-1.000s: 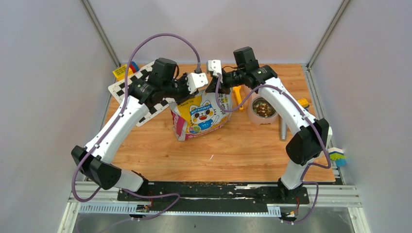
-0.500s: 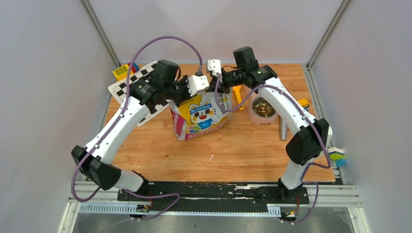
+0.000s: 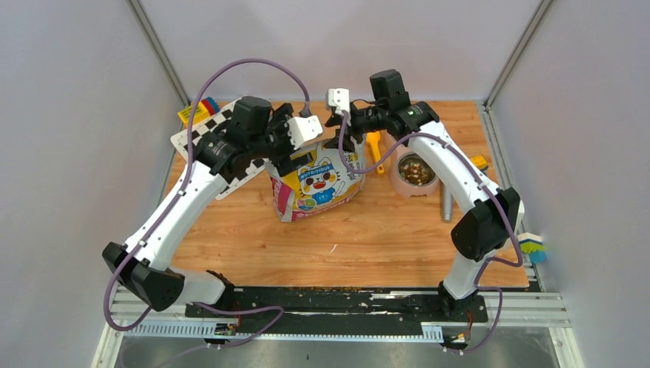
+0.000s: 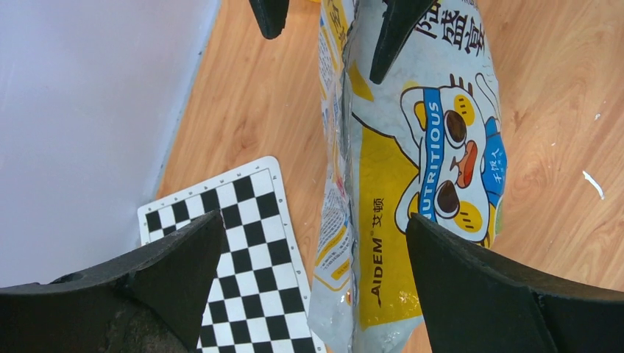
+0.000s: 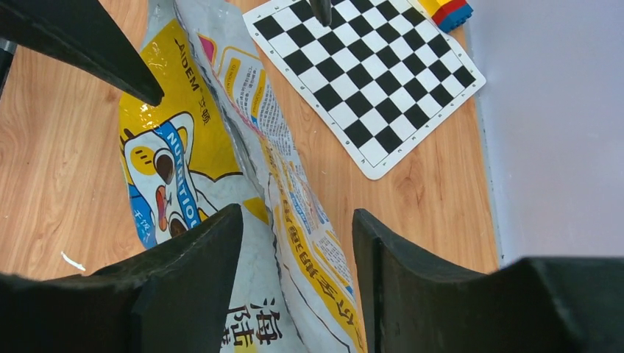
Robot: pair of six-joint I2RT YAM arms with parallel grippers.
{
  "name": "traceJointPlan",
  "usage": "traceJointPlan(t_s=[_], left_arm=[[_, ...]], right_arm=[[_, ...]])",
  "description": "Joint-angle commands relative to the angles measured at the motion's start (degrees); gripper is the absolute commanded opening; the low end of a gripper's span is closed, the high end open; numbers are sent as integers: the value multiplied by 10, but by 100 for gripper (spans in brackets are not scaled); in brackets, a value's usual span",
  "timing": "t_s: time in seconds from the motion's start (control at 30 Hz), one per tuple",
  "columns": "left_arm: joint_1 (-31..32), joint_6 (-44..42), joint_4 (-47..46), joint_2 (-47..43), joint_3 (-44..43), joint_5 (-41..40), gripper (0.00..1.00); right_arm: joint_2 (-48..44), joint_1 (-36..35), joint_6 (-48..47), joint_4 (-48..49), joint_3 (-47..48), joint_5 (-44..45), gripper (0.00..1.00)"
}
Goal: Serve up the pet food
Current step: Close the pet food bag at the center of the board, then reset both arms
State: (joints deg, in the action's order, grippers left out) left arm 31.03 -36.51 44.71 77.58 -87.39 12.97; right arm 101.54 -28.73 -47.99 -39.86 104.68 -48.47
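Observation:
The pet food (image 3: 415,170) lies as brown pellets in a pale bowl (image 3: 398,184) right of the cat-printed bag (image 3: 318,182). The bag (image 4: 383,191) stands upright on the wooden table. My left gripper (image 3: 286,156) hangs over the bag's left top corner. In its wrist view, the left gripper (image 4: 315,219) is wide open, with the bag's edge between the jaws but untouched. My right gripper (image 3: 342,142) sits over the bag's right top corner. That right gripper (image 5: 296,213) is open, straddling the bag's (image 5: 294,243) top seam with a gap on the outer side.
A checkerboard sheet (image 3: 205,146) lies left of the bag, with coloured blocks (image 3: 195,113) behind it. A yellow scoop (image 3: 374,147) lies between bag and bowl. A grey cylinder (image 3: 446,205) rests right of the bowl, and a sponge (image 3: 534,247) sits at the table's right edge.
Both grippers have opened and let go of the bag's top. The left arm has drawn back a little to the left. The bag still stands.

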Motion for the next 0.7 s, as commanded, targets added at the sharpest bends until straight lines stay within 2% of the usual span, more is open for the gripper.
traceJointPlan(t_s=[0.0,0.03,0.1,0.17,0.3,0.4,0.53,0.67], left_arm=[[-7,10,-35,-39,6,3,100],[-9,12,-35,-42,6,10,100],[-23,17,-35,-51,5,24,100],[-39,26,-37,-64,1,37,100],[-72,49,-45,-110,5,50,100],[-94,68,-43,-154,9,50,100],[-137,98,-20,-196,14,25,100],[-192,114,-18,-251,76,-13,100]], right_arm=[[-30,-4,2,18,7,-4,60],[-33,-5,7,18,9,-1,64],[-41,-4,18,19,13,16,78],[-56,-4,41,23,12,48,98],[-134,-1,102,67,-43,145,100],[-218,-1,148,135,-114,260,100],[-332,3,200,177,-200,402,100],[-465,4,231,234,-328,524,100]])
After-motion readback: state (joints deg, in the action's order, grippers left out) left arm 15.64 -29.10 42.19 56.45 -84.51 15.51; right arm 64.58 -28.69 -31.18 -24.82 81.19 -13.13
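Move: My left hand's fingers are open astride the pet food bag's top seam. The bag's middle is about 4 cm to that hand's right, 2 cm ahead and 14 cm below; the checkerboard lies some 16 cm to its left and 15 cm ahead. From my right hand, half open on the same seam, the bag's middle is 3 cm left, 2 cm back and 14 cm below, the yellow scoop 13 cm right and 12 cm ahead, the pink bowls 24 cm right and 9 cm ahead. I back both hands off the bag's top seam and draw them apart. My left, still wide open, rises first, then swings left over the checkerboard side, about 10 cm each way, and slightly back. My right spreads its fingers fully, then sweeps right towards the bowls and up, some 13 cm across and slightly back, turning about 40 degrees clockwise. ##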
